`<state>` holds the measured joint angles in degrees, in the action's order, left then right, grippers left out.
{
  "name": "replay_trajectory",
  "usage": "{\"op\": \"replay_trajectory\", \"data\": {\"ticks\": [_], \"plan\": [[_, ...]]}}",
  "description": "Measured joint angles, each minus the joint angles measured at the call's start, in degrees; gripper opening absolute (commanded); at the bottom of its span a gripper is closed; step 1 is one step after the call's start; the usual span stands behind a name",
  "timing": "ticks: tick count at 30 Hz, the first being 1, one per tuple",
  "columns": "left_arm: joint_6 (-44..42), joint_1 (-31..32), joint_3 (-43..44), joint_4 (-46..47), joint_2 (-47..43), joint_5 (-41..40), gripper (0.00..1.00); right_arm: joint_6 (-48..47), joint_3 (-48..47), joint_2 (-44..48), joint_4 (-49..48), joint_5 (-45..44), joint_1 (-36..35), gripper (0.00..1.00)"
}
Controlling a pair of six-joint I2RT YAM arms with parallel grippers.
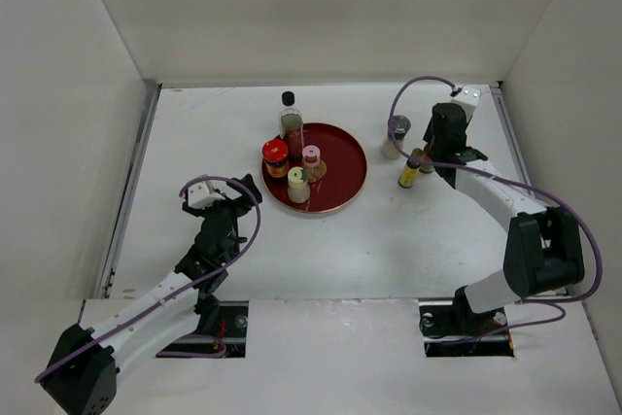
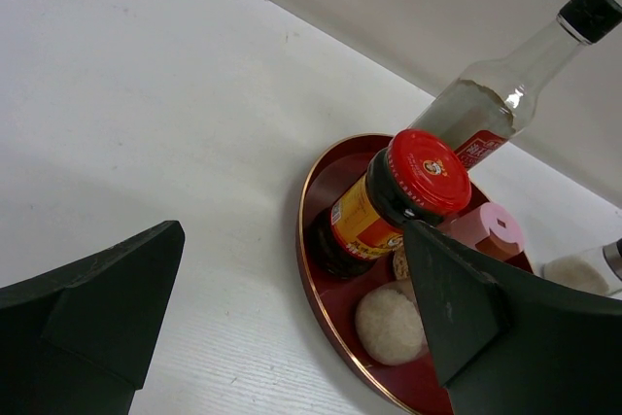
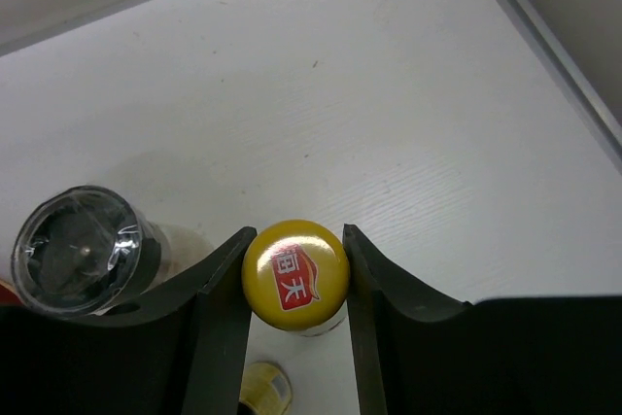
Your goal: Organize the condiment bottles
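Note:
The dark-red plate (image 1: 345,167) holds a red-capped jar (image 1: 275,155), a pink-capped bottle (image 1: 311,155) and a cream-capped bottle (image 1: 297,182). A tall clear black-capped bottle (image 1: 289,114) stands at its far rim. My left gripper (image 1: 222,203) is open and empty, left of the plate. In its wrist view the gripper (image 2: 293,269) faces the red-capped jar (image 2: 389,196). My right gripper (image 3: 297,232) is shut on the cap of a yellow-capped bottle (image 3: 295,277), right of the plate. A grey-capped jar (image 3: 78,250) stands close on its left. In the top view my right gripper (image 1: 443,129) partly hides the held bottle.
A small bottle with yellow contents (image 1: 411,173) stands just in front of the right gripper. The grey-capped jar (image 1: 397,133) stands between the plate and the right arm. White walls close the table on the left, back and right.

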<state>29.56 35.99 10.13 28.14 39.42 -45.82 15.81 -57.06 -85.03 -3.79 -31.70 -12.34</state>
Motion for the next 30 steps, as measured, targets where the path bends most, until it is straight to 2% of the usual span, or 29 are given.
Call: {"op": "replay_trajectory", "data": {"ticks": [11, 18, 24, 30], "plan": [[0.1, -0.3, 0.0, 0.0, 0.0, 0.4, 1.00, -6.4, -6.2, 2.7, 0.6, -6.8, -1.0, 0.32], [0.2, -1.3, 0.0, 0.0, -0.4, 0.6, 1.00, -11.1, -16.6, 2.9, -1.5, -7.1, -9.2, 0.31], [0.3, -1.9, -0.1, 0.0, -1.2, 0.8, 1.00, -12.4, -26.6, -3.0, -4.9, -3.8, -17.1, 0.31], [0.4, -2.1, -0.5, 0.0, -1.5, 1.1, 1.00, -11.7, -31.2, -13.7, -6.9, -0.1, -21.8, 0.32]]}}
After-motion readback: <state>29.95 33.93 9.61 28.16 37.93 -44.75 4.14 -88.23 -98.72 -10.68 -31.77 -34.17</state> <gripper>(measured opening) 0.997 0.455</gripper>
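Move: The right hand already grips the yellow-capped bottle. The middle of the red tray it is bound for lies about 28 cm to the left, level ahead, some 14 cm below. The grey-lidded shaker stands around 9 cm left and 3 cm farther out; the small yellow-labelled bottle 5 cm left and 4 cm nearer the base. The tall glass bottle is some 34 cm left, 3 cm out. From the left hand, the tray is roughly 13 cm ahead, 21 cm right. Leftward and up in an arc, the right hand, keeping its pinch just below the yellow cap, first rises almost straight, then swings left over the grey-lidded shaker towards the tray, about 21 cm across with a 5 cm reach forward. It peaks some 21 cm up, then begins to sink; the wrist turns about 25 degrees counter-clockwise and the fingers tip up towards level. ##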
